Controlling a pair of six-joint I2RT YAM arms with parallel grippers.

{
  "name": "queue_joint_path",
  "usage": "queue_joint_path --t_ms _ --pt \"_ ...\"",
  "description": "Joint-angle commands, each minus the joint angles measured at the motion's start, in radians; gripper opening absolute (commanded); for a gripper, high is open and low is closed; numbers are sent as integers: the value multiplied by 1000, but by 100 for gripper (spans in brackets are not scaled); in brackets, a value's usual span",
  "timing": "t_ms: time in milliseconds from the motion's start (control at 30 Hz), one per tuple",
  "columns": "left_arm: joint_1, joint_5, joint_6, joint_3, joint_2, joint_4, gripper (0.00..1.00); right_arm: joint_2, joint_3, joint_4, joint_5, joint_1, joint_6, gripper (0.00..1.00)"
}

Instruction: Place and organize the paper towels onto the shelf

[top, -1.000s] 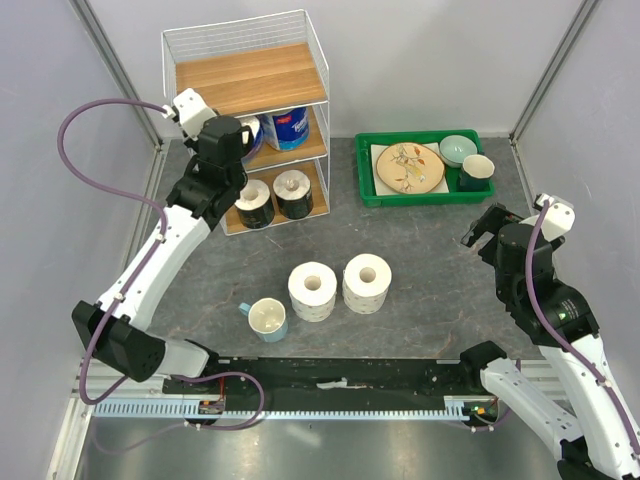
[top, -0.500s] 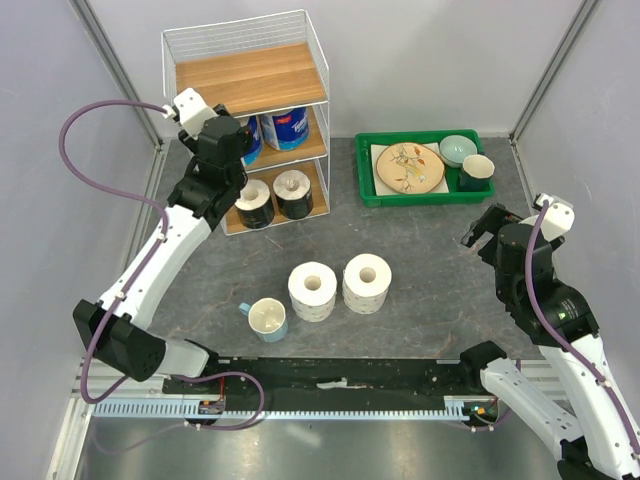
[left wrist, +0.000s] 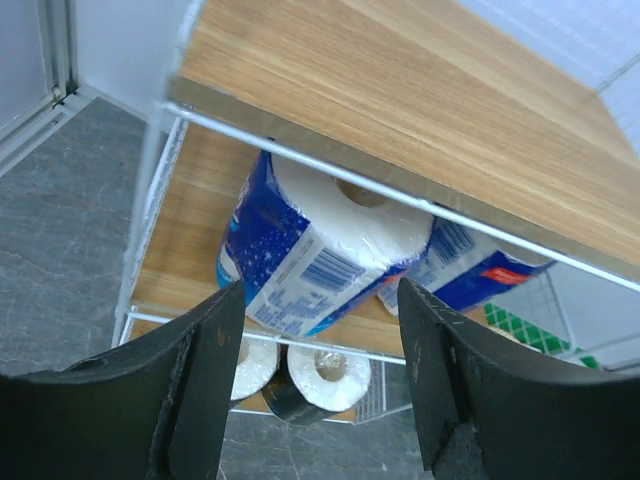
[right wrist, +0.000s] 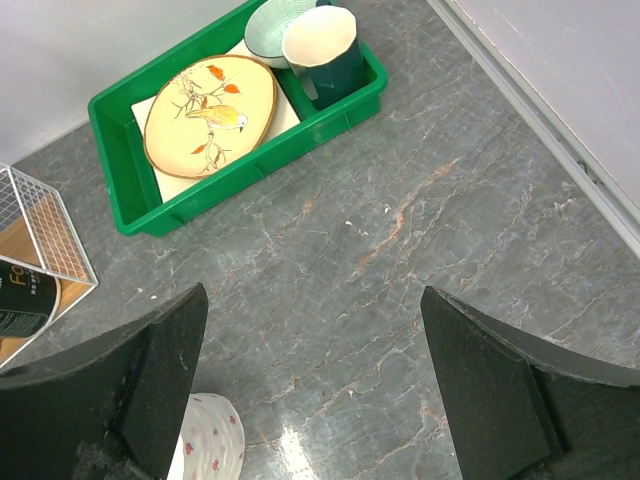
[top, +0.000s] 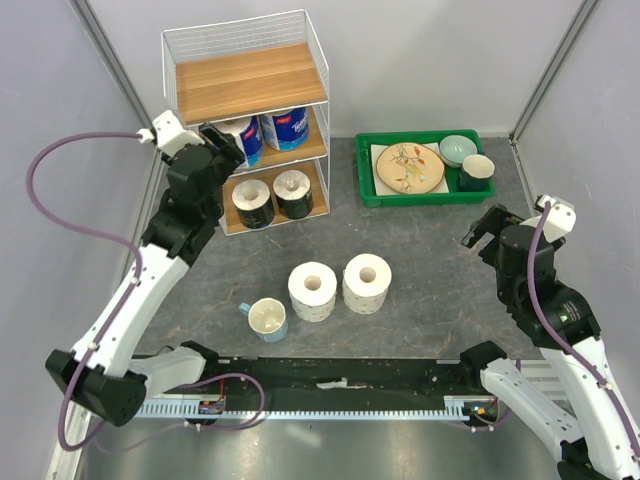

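The shelf (top: 250,78) stands at the back left. Its middle tier holds two blue-wrapped paper towels (top: 240,133) (top: 286,127); two dark-wrapped ones (top: 252,203) (top: 293,193) sit on the bottom tier. Two large speckled rolls (top: 312,290) (top: 366,283) stand on the table. My left gripper (top: 228,143) hovers open just in front of the middle tier. In the left wrist view the left gripper (left wrist: 318,290) holds nothing, and the nearer blue roll (left wrist: 320,235) lies beyond its fingertips. My right gripper (right wrist: 312,295) hangs open over bare table at the right.
A green tray (top: 366,190) with a plate, bowl and cup sits right of the shelf. A pale cup with a blue handle (top: 267,318) stands left of the large rolls. One speckled roll's edge (right wrist: 205,440) shows below the right gripper. The shelf's top board is bare.
The left gripper opened wider and drew back left and toward me from the middle tier, leaving the blue roll there. The right arm stayed still.
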State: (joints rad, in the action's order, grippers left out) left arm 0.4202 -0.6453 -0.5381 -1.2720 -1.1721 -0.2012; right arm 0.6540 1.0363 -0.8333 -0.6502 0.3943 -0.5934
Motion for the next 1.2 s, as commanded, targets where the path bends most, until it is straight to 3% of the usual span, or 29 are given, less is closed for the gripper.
queue_joint_path --t_ms 0,167,400,600,733,867,1167 --pt "-1 53 -11 37 123 88 70 -7 1 0 9 -2 21 96" --pt "-3 154 9 31 173 30 71 9 14 11 53 -3 47 96" --pt "-1 435 9 72 206 -207 72 147 13 25 305 -2 144 95" --pt "-3 440 -16 224 314 -218 73 205 -7 184 444 -2 124 94" --pt "-3 432 -28 256 353 -245 72 343 8 281 566 -3 116 94" --pt "-3 391 -37 324 388 -251 73 455 1 465 702 0 130 93" --pt "-3 237 -68 394 416 -158 73 703 38 889 781 84 231 93"
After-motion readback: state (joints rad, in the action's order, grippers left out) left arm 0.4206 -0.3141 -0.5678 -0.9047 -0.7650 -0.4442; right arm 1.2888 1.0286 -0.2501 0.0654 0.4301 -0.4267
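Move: My empty left hand is bound for the left dotted roll, about 16 cm to its right, 12 cm back and 33 below; the mug lies 20 cm back, 6 right, as low, and the left blue roll stands on the middle shelf 11 cm straight ahead, 10 below. The right dotted roll lies some 24 cm left of my right hand, 5 ahead and 24 below, the left dotted roll 12 cm beyond it leftward, level with it; the green tray is 38 ahead, 10 left, 26 below. I back my left hand about 10 cm out from the shelf, lifting some 5 cm first and then sinking well below where I began, yawing some 20 degrees clockwise and tipping the fingers down as I come towards the left dotted roll. Meanwhile I sweep my right hand 19 cm left, also forward and down, turning it counter-clockwise, towards the right dotted roll. Both grippers stay open and empty. ##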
